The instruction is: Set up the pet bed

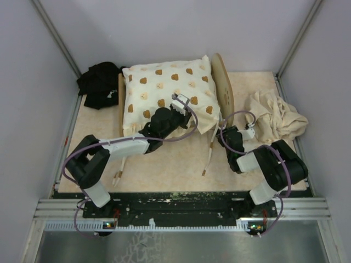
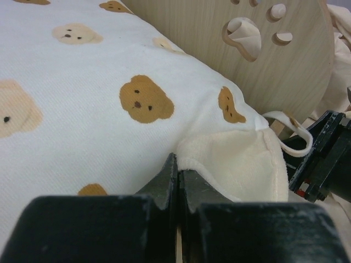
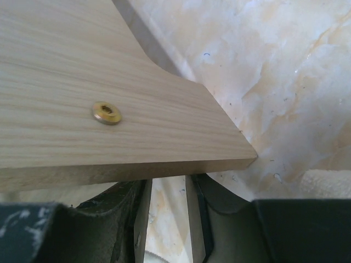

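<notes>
The pet bed's light-wood frame (image 1: 122, 104) lies across the back of the table, its rounded headboard (image 1: 222, 82) at the right. The paw-print cutout shows in the headboard (image 2: 274, 49) in the left wrist view. A cream cushion with brown bear prints (image 1: 164, 90) covers the frame. My left gripper (image 1: 182, 111) reaches over the cushion's near edge, and its jaws (image 2: 180, 164) are shut on the hem of the cream frill (image 2: 236, 159). My right gripper (image 1: 222, 134) is at the bed's near right corner. It (image 3: 167, 183) stands open just below the edge of a wooden panel (image 3: 109, 82), nothing between the fingers.
A crumpled beige cloth (image 1: 277, 118) lies at the right of the table. A black cloth (image 1: 101, 82) sits at the back left corner. Two thin tie straps (image 1: 208, 159) trail from the cushion toward the near edge. Grey walls close in both sides and the back.
</notes>
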Action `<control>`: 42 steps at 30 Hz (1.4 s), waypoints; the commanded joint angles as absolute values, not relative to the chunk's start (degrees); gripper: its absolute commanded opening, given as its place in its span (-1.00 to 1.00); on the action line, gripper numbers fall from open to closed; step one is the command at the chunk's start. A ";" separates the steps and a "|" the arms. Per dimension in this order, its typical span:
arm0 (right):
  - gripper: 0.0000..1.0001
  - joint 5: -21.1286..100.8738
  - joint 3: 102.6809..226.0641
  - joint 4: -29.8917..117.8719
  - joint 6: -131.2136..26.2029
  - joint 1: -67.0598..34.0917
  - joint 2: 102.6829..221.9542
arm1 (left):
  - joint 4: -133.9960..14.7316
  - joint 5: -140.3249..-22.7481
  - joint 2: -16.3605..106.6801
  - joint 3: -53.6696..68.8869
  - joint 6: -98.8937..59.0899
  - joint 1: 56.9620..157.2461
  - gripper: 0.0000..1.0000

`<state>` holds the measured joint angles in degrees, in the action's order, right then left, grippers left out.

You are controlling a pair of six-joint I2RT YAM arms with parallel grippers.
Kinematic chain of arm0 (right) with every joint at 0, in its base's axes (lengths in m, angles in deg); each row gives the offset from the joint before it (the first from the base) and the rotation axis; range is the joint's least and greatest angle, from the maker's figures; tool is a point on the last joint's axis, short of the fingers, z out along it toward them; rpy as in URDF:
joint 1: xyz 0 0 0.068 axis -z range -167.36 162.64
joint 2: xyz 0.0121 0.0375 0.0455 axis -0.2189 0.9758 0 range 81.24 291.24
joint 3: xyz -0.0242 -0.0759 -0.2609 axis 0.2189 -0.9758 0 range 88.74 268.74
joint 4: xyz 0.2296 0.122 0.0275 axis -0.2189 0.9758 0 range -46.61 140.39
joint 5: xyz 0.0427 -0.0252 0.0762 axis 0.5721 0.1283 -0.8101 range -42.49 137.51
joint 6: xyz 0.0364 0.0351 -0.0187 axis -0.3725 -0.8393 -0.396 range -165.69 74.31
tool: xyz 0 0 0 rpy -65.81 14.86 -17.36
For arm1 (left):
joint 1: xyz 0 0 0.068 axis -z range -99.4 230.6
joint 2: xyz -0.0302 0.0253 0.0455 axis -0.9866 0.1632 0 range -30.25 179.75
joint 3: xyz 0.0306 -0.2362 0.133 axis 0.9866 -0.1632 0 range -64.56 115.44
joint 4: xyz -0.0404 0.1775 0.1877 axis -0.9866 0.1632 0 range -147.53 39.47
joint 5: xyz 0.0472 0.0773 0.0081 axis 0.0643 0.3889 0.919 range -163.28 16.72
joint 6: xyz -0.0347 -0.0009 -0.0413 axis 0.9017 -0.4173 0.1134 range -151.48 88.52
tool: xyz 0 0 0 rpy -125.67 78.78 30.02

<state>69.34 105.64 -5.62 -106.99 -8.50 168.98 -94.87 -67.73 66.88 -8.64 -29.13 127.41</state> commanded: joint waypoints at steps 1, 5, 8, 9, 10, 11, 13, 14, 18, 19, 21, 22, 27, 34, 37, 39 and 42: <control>-0.37 70.15 106.17 -15.88 -112.19 -7.62 173.13 | -96.99 -67.64 67.83 -6.40 -27.93 126.92 -1.00; -0.34 71.89 106.45 -19.92 -115.45 -7.66 178.22 | -97.05 -67.80 67.84 -6.12 -27.79 126.68 -1.00; -0.30 73.52 106.46 -23.15 -115.67 -7.66 180.39 | -97.05 -67.91 67.99 -5.94 -27.70 126.46 -1.00; -0.30 74.03 106.68 -23.15 -115.59 -7.73 180.63 | -97.08 -67.93 68.01 -5.94 -27.67 126.48 -1.00; -0.30 74.64 106.81 -23.06 -115.57 -7.77 180.90 | -97.08 -67.98 68.01 -5.94 -27.55 126.41 -1.00; -0.30 75.26 106.84 -23.28 -115.56 -7.75 181.21 | -97.08 -68.04 68.02 -5.98 -27.52 126.40 -1.00; -0.31 76.43 106.72 -24.55 -115.12 -7.75 181.66 | -97.19 -68.13 68.02 -6.09 -27.46 126.28 -1.00; -0.32 76.92 106.68 -25.61 -114.61 -7.75 182.11 | -97.25 -68.19 68.02 -6.19 -27.38 126.23 -1.00; -0.52 77.50 106.76 -29.58 -113.27 -7.75 184.19 | -97.58 -68.22 67.75 -6.78 -27.22 125.99 -1.00; -0.60 77.67 106.75 -30.34 -113.28 -7.79 184.65 | -97.56 -68.28 67.68 -6.85 -27.24 126.04 -1.00; -0.77 77.73 106.67 -31.56 -112.78 -7.75 185.56 | -97.52 -68.21 67.48 -7.03 -27.25 125.95 -1.00; -0.89 77.82 106.48 -33.39 -111.96 -7.75 185.90 | -97.52 -68.19 67.32 -7.14 -27.26 125.83 -1.00; -1.00 77.86 104.28 -36.35 -109.73 -7.76 185.12 | -97.45 -68.37 67.02 -7.45 -27.26 125.60 -1.00; -1.00 75.48 99.33 -30.78 -107.11 -7.92 178.72 | -97.34 -68.67 67.24 -7.21 -27.00 125.59 -1.00; -1.00 73.68 98.99 -20.79 -106.47 -8.12 172.66 | -97.34 -68.78 67.23 -7.26 -26.91 125.58 -1.00; -1.00 72.50 98.69 -15.81 -104.31 -8.35 168.68 | -97.34 -69.24 66.91 -7.34 -26.67 125.60 -1.00; -1.00 71.04 99.55 -3.55 -101.20 -8.36 162.29 | -97.42 -70.11 66.24 -7.37 -26.60 125.60 -1.00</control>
<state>73.21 98.78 -17.66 -106.25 -8.22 169.86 -95.29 -68.54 67.57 -7.90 -27.34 125.86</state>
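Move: The cushion's cream tie lies just past the right hand's open fingers, about 2 cm ahead, level with them sideways and some 2 cm below. The wooden end panel's front foot is about 4 cm ahead and 2 cm to the right, roughly level in height. The cushion's near right corner is about 7 cm ahead, 2 cm left and 6 cm higher. From the left hand, the tie is some 14 cm right, 2 cm back and 12 cm below. The right fingers shut on the cream tie beside the end panel's front foot, after easing about 2 cm forward and 2 cm down with a slight roll. Pinching it, the hand then draws back roughly 3.5 cm, a little to the right and up, away from the foot. The left fingers keep their pinch on the cushion's cream flap, barely shifting. ##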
